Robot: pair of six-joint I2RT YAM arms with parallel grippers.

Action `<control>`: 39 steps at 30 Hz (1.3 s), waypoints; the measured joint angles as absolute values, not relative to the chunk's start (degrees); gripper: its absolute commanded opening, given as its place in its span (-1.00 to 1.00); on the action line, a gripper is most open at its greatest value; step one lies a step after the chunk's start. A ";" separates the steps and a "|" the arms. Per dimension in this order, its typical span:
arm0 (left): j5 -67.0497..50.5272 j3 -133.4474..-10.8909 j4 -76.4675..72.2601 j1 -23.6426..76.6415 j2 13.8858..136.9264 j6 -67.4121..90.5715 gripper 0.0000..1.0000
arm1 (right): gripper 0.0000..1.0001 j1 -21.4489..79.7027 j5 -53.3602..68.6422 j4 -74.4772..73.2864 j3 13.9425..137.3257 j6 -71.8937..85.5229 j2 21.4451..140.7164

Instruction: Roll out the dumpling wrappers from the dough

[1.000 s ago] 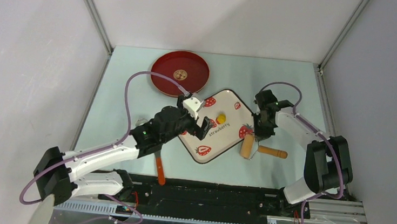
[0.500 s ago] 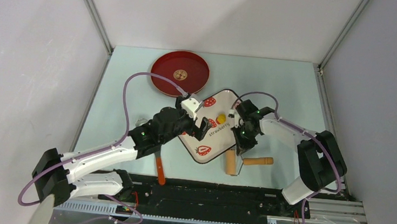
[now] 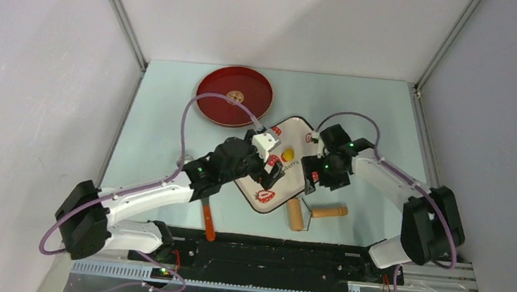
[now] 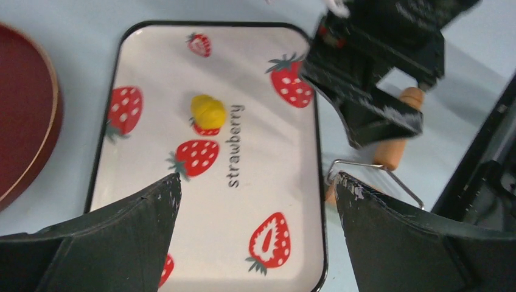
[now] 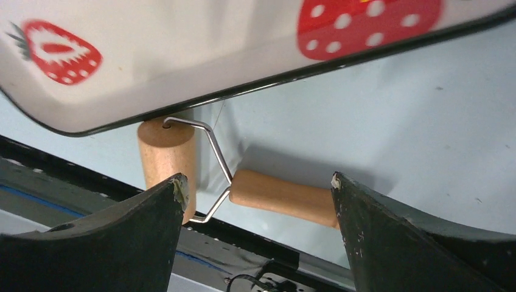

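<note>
The dough (image 3: 287,153) is a small bright yellow lump on the strawberry-print tray (image 3: 293,136); the left wrist view shows the dough (image 4: 208,111) near the tray's (image 4: 158,67) middle. No dumpling wrappers are in view. My left gripper (image 3: 272,170) hovers open over the tray just short of the lump, nothing between its fingers (image 4: 258,182). My right gripper (image 3: 311,179) stands open at the tray's right edge, above the wooden roller (image 3: 297,214). The roller's barrel (image 5: 167,155) and handle (image 5: 283,194) lie free on the table below the gripper (image 5: 258,182).
A red plate (image 3: 235,94) with a small tan round mark in its middle sits at the back left, beyond the tray. An orange-handled tool (image 3: 207,223) lies under the left arm near the front rail. The roller rests against the tray's (image 5: 182,67) near corner.
The right gripper brought the roller leftward to the tray's near corner, then opened and let it go. The left arm moved only slightly over the tray.
</note>
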State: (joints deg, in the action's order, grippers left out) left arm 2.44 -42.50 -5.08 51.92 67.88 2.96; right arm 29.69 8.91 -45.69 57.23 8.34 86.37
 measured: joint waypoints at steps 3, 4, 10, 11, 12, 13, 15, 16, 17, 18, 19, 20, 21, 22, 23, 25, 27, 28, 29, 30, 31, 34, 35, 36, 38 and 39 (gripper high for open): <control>-1.41 -45.84 -4.89 53.17 71.77 0.84 0.99 | 0.84 25.45 9.50 -45.60 57.23 9.67 81.54; -2.37 -47.11 -4.91 53.67 73.19 0.36 0.99 | 0.84 23.16 10.37 -45.45 57.12 10.41 79.53; -9.06 -58.85 -2.52 55.92 85.56 1.26 0.94 | 0.84 2.87 18.09 -43.40 52.36 13.96 66.98; -10.37 -62.22 -0.40 56.38 88.77 1.52 0.93 | 0.84 -1.19 20.10 -43.18 51.00 14.46 65.25; -11.27 -65.43 1.21 56.71 91.85 1.54 0.93 | 0.84 -4.47 21.54 -43.18 49.78 14.90 63.75; -12.03 -68.27 2.98 57.04 94.89 1.52 0.92 | 0.84 -7.51 23.27 -43.18 48.49 15.35 62.30; -13.13 -73.49 6.72 58.22 100.71 1.45 0.92 | 0.85 -11.35 26.17 -43.22 46.46 16.49 60.12; -13.65 -75.37 8.56 59.02 103.28 1.37 0.91 | 0.85 -12.62 27.44 -43.22 45.82 16.99 59.35; -13.85 -76.36 10.02 59.70 105.03 1.17 0.91 | 0.85 -13.63 28.71 -43.20 45.41 17.39 58.83; -13.93 -77.08 11.75 60.60 106.67 0.89 0.91 | 0.85 -14.81 30.11 -43.16 45.04 17.87 58.43; -13.98 -77.45 13.06 61.28 107.77 0.58 0.91 | 0.85 -15.57 31.22 -43.13 44.86 18.17 58.35; -13.85 -77.67 14.68 62.19 108.84 0.08 0.91 | 0.85 -16.10 31.94 -43.09 44.73 18.44 58.39; -13.69 -77.71 15.88 62.92 109.58 -0.21 0.91 | 0.85 -16.75 32.86 -42.87 44.47 18.70 58.52; -13.56 -77.73 17.08 63.66 110.17 -0.58 0.91 | 0.85 -17.08 33.47 -42.70 44.18 18.96 58.61; -13.19 -77.76 18.35 64.51 110.76 -1.08 0.90 | 0.85 -17.50 34.11 -42.44 43.70 19.35 58.67; -11.77 -77.82 19.92 65.89 111.70 -1.76 0.89 | 0.86 -18.00 35.00 -42.11 42.50 19.79 58.94; -9.96 -77.89 20.75 67.11 112.64 -2.37 0.88 | 0.90 -18.28 35.40 -42.09 41.45 20.01 59.16; -8.95 -78.13 21.04 67.59 113.10 -2.61 0.87 | 0.90 -18.50 35.42 -42.15 40.99 20.16 59.22; -8.05 -78.48 21.21 67.96 113.56 -2.72 0.87 | 0.91 -18.70 35.44 -42.26 40.71 20.40 59.24; -7.31 -78.74 21.30 68.29 114.04 -3.01 0.85 | 0.91 -18.92 35.42 -42.26 40.58 20.60 59.24; -6.33 -79.13 21.41 68.58 114.56 -3.14 0.84 | 0.91 -19.22 35.42 -42.30 40.51 20.93 59.22; -4.10 -80.25 21.63 69.23 116.36 -3.62 0.79 | 0.91 -20.05 35.44 -42.30 40.51 21.12 59.18; -3.20 -80.58 21.52 69.36 116.92 -3.86 0.76 | 0.91 -20.58 35.48 -42.33 40.51 21.21 59.13; -2.87 -80.93 21.58 69.38 117.14 -3.99 0.62 | 0.91 -21.12 35.51 -42.33 40.51 21.26 59.11; -2.09 -81.56 21.61 69.43 117.58 -4.08 0.22 | 0.90 -22.41 35.70 -42.35 40.51 21.37 59.02; -1.76 -81.82 21.58 69.45 117.78 -4.12 -0.13 | 0.90 -22.87 35.86 -42.37 40.51 21.41 58.98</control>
State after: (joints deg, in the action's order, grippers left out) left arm -1.76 -81.82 21.58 69.45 117.78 -4.12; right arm -22.87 35.86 -42.37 40.51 21.41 58.98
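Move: The wooden handle of the roller lies about 17 cm to the left hand's right, 7 cm back and 17 cm below it. The roller's wooden cylinder is some 8 cm right and 8 cm back of that hand, and the yellow dough about 5 cm right and 8 cm ahead, on the strawberry tray. The right hand, already open and clear of the tool, has the handle 2 cm to its right, 3 cm back and 4 cm below. The left fingers end up astride the roller handle at its wire end and begin to close; a touch can't be made out. The left hand first swings right, then sinks and draws back, some 16 cm down in all, tipping fingers-down and turning clockwise. To make room the empty right hand lifts and backs off about 13 cm to the right, staying open and turning clockwise some 50 degrees. ##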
